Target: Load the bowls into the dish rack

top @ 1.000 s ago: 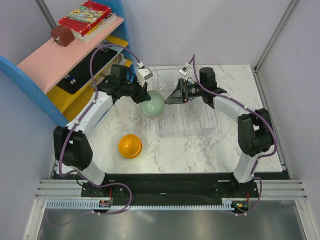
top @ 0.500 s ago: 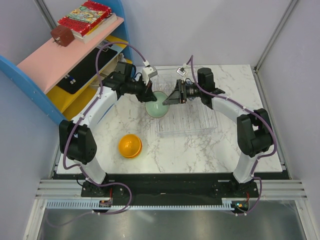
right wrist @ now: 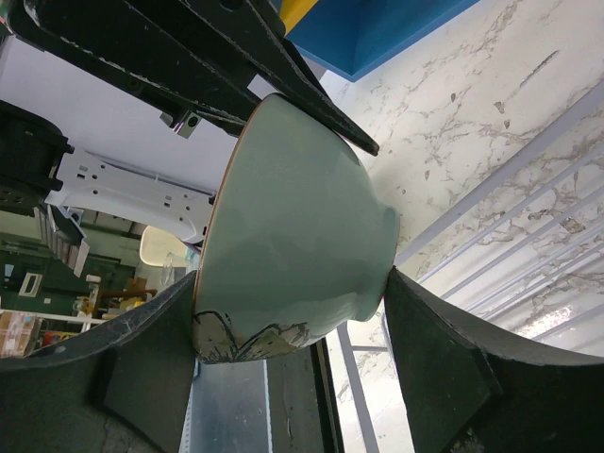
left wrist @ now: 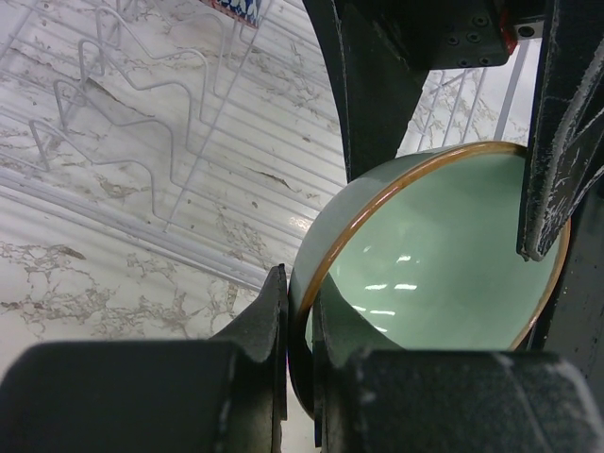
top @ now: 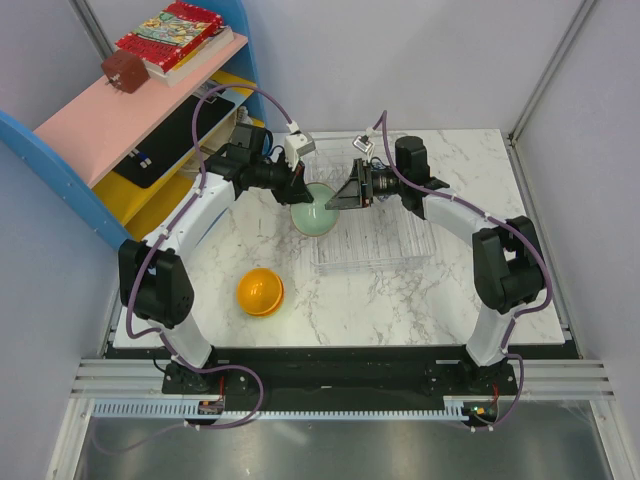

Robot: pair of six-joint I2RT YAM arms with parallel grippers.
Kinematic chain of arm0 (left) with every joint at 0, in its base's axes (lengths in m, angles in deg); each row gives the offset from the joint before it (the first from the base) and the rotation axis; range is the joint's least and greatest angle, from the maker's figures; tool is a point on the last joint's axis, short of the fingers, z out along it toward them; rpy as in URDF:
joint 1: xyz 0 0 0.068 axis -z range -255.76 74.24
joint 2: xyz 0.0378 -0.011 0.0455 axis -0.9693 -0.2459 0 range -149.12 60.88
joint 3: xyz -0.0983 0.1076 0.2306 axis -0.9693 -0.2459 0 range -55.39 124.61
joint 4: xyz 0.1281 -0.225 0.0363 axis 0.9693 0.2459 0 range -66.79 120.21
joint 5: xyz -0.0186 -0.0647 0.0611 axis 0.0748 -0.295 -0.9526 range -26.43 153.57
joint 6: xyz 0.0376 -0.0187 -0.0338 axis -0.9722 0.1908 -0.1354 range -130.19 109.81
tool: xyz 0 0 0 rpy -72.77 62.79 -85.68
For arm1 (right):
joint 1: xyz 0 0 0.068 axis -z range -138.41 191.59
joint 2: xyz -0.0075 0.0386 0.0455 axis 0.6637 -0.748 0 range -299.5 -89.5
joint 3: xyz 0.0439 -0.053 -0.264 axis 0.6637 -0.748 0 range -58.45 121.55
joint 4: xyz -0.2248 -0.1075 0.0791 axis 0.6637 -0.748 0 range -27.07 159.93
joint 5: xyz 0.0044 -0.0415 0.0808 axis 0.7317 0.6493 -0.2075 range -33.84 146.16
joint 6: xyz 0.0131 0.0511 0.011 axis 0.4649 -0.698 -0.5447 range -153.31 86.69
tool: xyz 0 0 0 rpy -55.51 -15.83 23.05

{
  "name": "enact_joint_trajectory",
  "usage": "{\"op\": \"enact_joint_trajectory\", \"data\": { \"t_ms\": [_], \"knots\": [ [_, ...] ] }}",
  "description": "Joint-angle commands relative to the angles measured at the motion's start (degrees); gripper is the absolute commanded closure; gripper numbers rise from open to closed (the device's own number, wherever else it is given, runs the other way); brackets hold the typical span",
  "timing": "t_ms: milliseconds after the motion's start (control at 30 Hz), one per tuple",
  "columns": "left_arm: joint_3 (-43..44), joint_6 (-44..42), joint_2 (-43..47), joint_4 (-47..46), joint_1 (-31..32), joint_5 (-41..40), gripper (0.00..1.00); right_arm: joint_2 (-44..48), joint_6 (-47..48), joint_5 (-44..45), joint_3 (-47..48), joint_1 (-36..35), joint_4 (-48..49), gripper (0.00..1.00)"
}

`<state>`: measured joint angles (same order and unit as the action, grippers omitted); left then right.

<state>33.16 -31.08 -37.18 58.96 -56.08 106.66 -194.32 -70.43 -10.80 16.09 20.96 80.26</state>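
A pale green bowl (top: 318,212) with a brown rim hangs on edge over the left rim of the clear dish rack (top: 385,245). My left gripper (top: 298,190) is shut on its rim (left wrist: 326,255), one finger inside and one outside. My right gripper (top: 337,198) reaches in from the right. In the right wrist view its fingers (right wrist: 151,359) press the bowl (right wrist: 293,208) at the rim and at the foot. An orange-yellow bowl (top: 260,291) lies on the table at the front left. The other bowls are out of view.
The blue-and-pink shelf unit (top: 120,120) with books stands at the back left, close behind my left arm. Thin wire prongs of the rack (left wrist: 123,104) stand just below and right of the held bowl. Marble tabletop (top: 380,300) lies in front of the rack.
My left arm carried the green bowl a little right, to the rack's left rim. My right gripper's fingers then came together onto the bowl.
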Motion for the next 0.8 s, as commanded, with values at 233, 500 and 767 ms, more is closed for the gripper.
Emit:
{"op": "enact_joint_trajectory", "data": {
  "t_ms": [233, 500, 767],
  "knots": [
    [3.3, 1.2, 0.0, -1.5, 0.8, 5.3, 0.84, -1.7, -7.7, -3.1, -1.7, 0.0, 12.2, 1.0],
    [2.5, 0.8, 0.6, -1.4, 0.7, 5.1, 0.51, -1.7, -5.2, -0.8, -1.3, 0.1, 8.6, 1.0],
    [0.3, 2.4, 2.9, -2.4, -2.4, 5.5, 0.16, -1.4, -0.2, 2.8, -0.1, 0.8, 1.9, 1.0]
  ]
}}
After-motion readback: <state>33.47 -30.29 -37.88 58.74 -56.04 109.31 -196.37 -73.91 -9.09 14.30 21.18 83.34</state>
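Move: The green bowl is already gripped by both hands. From the left hand its middle is about 4 cm right, 3 cm back and 2 cm lower; from the right hand it is about 4 cm left. The dish rack's middle is some 10 cm right, 7 cm ahead and 15 cm below the right hand, with the blue-patterned bowl about 11 cm right and 9 cm ahead. The orange bowls sit some 10 cm left, 18 cm back of the left hand. Letting go of the green bowl's rim, the left fingers spread from nearly shut to about three-quarters open while that hand stays within a centimetre of its place. The right fingers keep their pinch across rim and foot, then carry the bowl about 2 cm down towards the rack. ##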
